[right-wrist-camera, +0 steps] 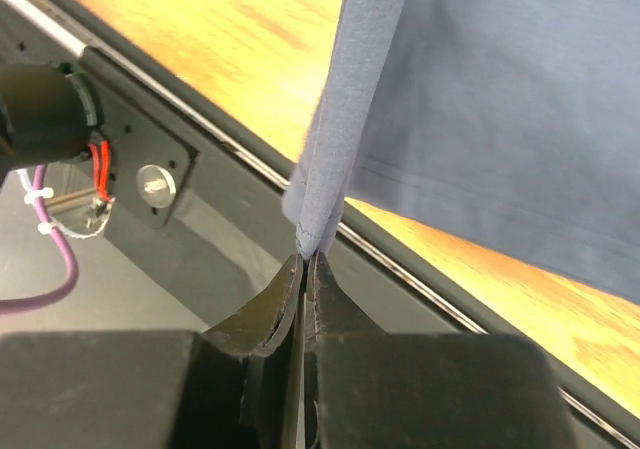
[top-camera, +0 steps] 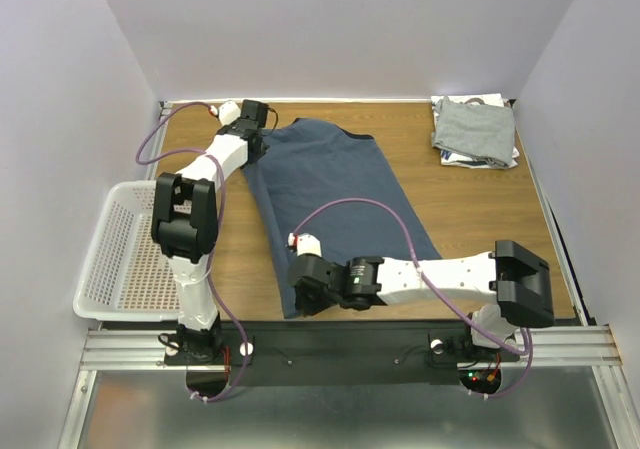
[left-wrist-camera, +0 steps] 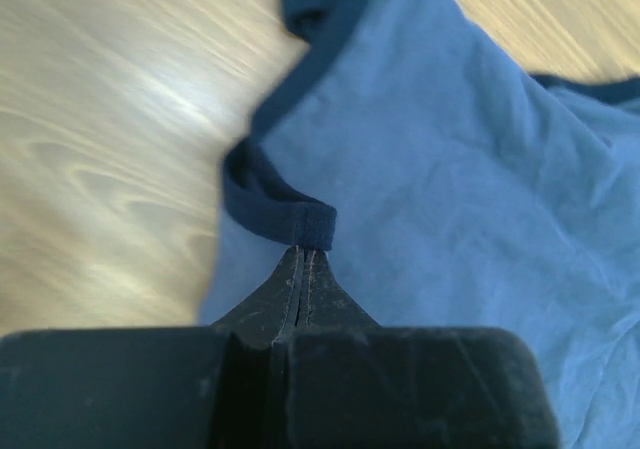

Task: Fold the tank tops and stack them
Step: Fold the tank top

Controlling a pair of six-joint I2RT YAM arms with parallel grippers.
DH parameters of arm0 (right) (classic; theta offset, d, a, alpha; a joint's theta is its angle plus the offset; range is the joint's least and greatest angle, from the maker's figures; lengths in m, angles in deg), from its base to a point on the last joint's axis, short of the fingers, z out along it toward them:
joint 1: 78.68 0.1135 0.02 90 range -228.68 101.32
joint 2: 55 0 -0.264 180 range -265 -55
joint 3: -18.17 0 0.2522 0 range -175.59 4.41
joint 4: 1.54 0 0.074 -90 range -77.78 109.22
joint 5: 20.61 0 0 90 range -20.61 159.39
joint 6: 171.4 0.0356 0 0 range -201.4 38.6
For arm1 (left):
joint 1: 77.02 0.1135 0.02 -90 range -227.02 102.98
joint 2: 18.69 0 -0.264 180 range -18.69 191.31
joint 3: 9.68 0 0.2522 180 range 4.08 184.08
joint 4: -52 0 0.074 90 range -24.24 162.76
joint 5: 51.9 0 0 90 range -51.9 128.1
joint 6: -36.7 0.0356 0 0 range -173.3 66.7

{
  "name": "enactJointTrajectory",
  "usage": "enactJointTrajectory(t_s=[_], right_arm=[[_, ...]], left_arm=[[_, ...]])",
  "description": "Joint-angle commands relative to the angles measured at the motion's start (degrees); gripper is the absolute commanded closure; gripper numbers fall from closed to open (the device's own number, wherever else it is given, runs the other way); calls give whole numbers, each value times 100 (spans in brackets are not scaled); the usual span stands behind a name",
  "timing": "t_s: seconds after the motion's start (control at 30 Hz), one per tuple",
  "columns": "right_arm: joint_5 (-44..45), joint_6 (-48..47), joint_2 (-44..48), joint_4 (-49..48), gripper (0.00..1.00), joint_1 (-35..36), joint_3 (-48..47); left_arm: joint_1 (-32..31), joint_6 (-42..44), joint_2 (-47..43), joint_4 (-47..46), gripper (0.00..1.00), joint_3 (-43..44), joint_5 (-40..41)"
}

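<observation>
A slate-blue tank top [top-camera: 330,199] lies spread out along a diagonal on the wooden table, neckline toward the back. My left gripper [top-camera: 260,147] is at its far left corner and is shut on a dark navy shoulder strap [left-wrist-camera: 290,219]; in the left wrist view the jaws [left-wrist-camera: 303,254] pinch the strap's loop over the blue cloth [left-wrist-camera: 450,169]. My right gripper [top-camera: 300,294] is at the near hem, shut on the hem corner [right-wrist-camera: 325,189], which hangs bunched from the pressed jaws [right-wrist-camera: 310,257] above the table's front edge. Folded grey and white tank tops [top-camera: 475,131] lie stacked at the back right.
A white plastic mesh basket [top-camera: 125,254] hangs off the table's left edge beside the left arm. A black mounting rail [top-camera: 350,344] runs along the near edge under the right gripper. Grey walls close in the back and both sides.
</observation>
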Motion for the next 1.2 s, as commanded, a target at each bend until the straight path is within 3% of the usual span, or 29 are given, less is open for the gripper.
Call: enactJointTrajectory(t_s=[0.0,0.77,1.17], right_arm=[[224,169,434,-162,100,-148,396],[646,416,1358,-179,99,-737,1767],[761,530,1481,-179,99,-860,2110]], left_arm=[[-186,-191,300,38,100,513,204],[-757,-297,1258,302,100,1577,195],[-854,-261,1451,276,100,1683,98]])
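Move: Off to the left hand's right, about 19 cm over, 12 cm back and some 8 cm below, lies the middle of the tank top, whose left edge both hands already hold. From the right hand, that middle is about 26 cm ahead, 9 cm right and 6 cm below. From the left hand, the far shoulder is some 28 cm right and 5 cm ahead, and the white basket about 27 cm left and 23 cm back. Carrying the pinched left edge over the tank top towards its middle, both hands go right together, the left about 9 cm and the right some 11 cm, both also sinking about 4 cm and drawing slightly forward, fast at first and then easing. The right wrist turns roughly 15 degrees clockwise, the left about half that; fingers stay shut on the cloth. ##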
